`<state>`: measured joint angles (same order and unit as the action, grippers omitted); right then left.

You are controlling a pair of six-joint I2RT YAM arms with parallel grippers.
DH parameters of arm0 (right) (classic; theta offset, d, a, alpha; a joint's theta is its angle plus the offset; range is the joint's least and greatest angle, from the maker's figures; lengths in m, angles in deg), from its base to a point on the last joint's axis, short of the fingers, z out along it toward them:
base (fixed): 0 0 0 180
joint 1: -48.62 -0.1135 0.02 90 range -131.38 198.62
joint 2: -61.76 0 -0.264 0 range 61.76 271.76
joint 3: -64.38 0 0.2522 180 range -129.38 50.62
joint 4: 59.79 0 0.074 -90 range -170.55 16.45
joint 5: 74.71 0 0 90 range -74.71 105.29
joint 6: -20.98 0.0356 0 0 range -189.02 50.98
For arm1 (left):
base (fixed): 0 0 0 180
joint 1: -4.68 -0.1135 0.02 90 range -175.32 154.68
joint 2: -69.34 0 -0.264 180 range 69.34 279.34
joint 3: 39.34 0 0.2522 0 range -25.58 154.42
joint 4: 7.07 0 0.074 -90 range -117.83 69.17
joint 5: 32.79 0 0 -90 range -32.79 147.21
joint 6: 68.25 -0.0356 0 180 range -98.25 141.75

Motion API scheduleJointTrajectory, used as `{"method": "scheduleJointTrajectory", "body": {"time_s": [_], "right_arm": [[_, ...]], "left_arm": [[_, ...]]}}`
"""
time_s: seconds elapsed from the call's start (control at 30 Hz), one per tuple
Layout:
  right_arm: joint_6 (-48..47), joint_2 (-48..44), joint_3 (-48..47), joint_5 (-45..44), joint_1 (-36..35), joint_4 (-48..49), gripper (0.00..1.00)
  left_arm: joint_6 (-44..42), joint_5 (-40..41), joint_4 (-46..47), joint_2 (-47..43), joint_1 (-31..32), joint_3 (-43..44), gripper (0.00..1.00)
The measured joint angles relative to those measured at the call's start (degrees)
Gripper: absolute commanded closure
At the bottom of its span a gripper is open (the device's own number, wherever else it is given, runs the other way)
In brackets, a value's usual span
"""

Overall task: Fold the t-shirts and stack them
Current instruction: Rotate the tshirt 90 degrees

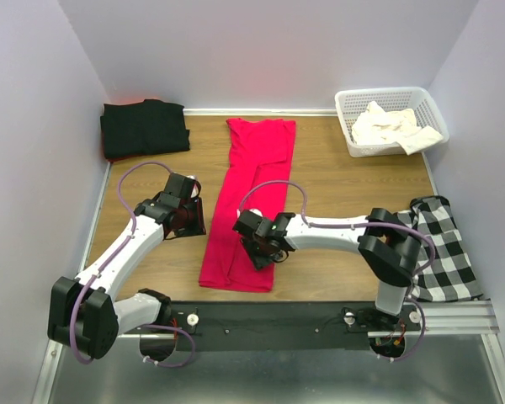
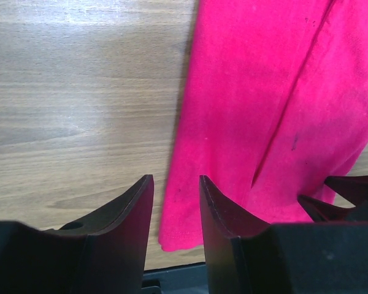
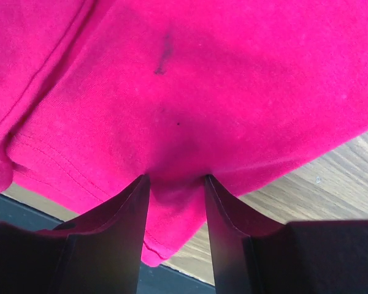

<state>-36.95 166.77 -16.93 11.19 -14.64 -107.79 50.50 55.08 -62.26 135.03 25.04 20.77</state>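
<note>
The red t-shirt lies as a long narrow strip down the middle of the table, folded lengthwise. My left gripper is open at the strip's left edge, raised above the table. In the left wrist view the left gripper frames that hem edge of the red t-shirt, which lies flat below. My right gripper is open, its fingertips set down on the strip's near right part. Red t-shirt fabric bulges between the right gripper's jaws. The black t-shirt lies folded at the back left. A cream-white t-shirt sits crumpled in the basket.
The white lattice basket stands at the back right. A black-and-white checked cloth hangs over the table's right edge near the right arm. Bare wood shows between the strip and the basket. A dark rail runs along the near edge.
</note>
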Motion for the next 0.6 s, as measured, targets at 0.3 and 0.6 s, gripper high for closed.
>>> {"method": "scheduleJointTrajectory", "body": {"time_s": [0.3, 0.6], "right_arm": [[0.9, -6.4, 8.7, 0.8, -0.6, 3.8, 0.51], [4.0, -15.6, 18.9, 1.6, -0.9, 3.1, 0.51]], "left_arm": [[0.0, 0.0, -0.1, 0.0, 0.0, -0.1, 0.57], [-0.2, -0.9, -0.1, -1.2, 0.2, -4.3, 0.57]]}}
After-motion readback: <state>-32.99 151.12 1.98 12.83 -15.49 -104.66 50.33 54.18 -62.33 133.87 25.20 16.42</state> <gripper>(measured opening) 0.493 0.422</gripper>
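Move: The right hand's half-open fingertips already rest on the red t-shirt near its near end: the shirt's middle is about 16 cm ahead and 3 cm left, 1 cm lower. The middle of its near hem is some 7 cm back and 6 cm left, the table's near edge 10 cm back. The checked cloth lies about 43 cm right and 4 cm ahead. From the left hand, the shirt's middle is roughly 8 cm ahead, 11 cm right, 9 cm below. To the right and back, about 8 cm in all, the right hand drags the t-shirt's near end towards the table's near edge, easing straight back first, then quickening rightward. It stays level with fingertips pressed on the cloth, half open and hardly turning. The left hand, empty and clear of the shirt, drifts back and down some 2 cm each. ##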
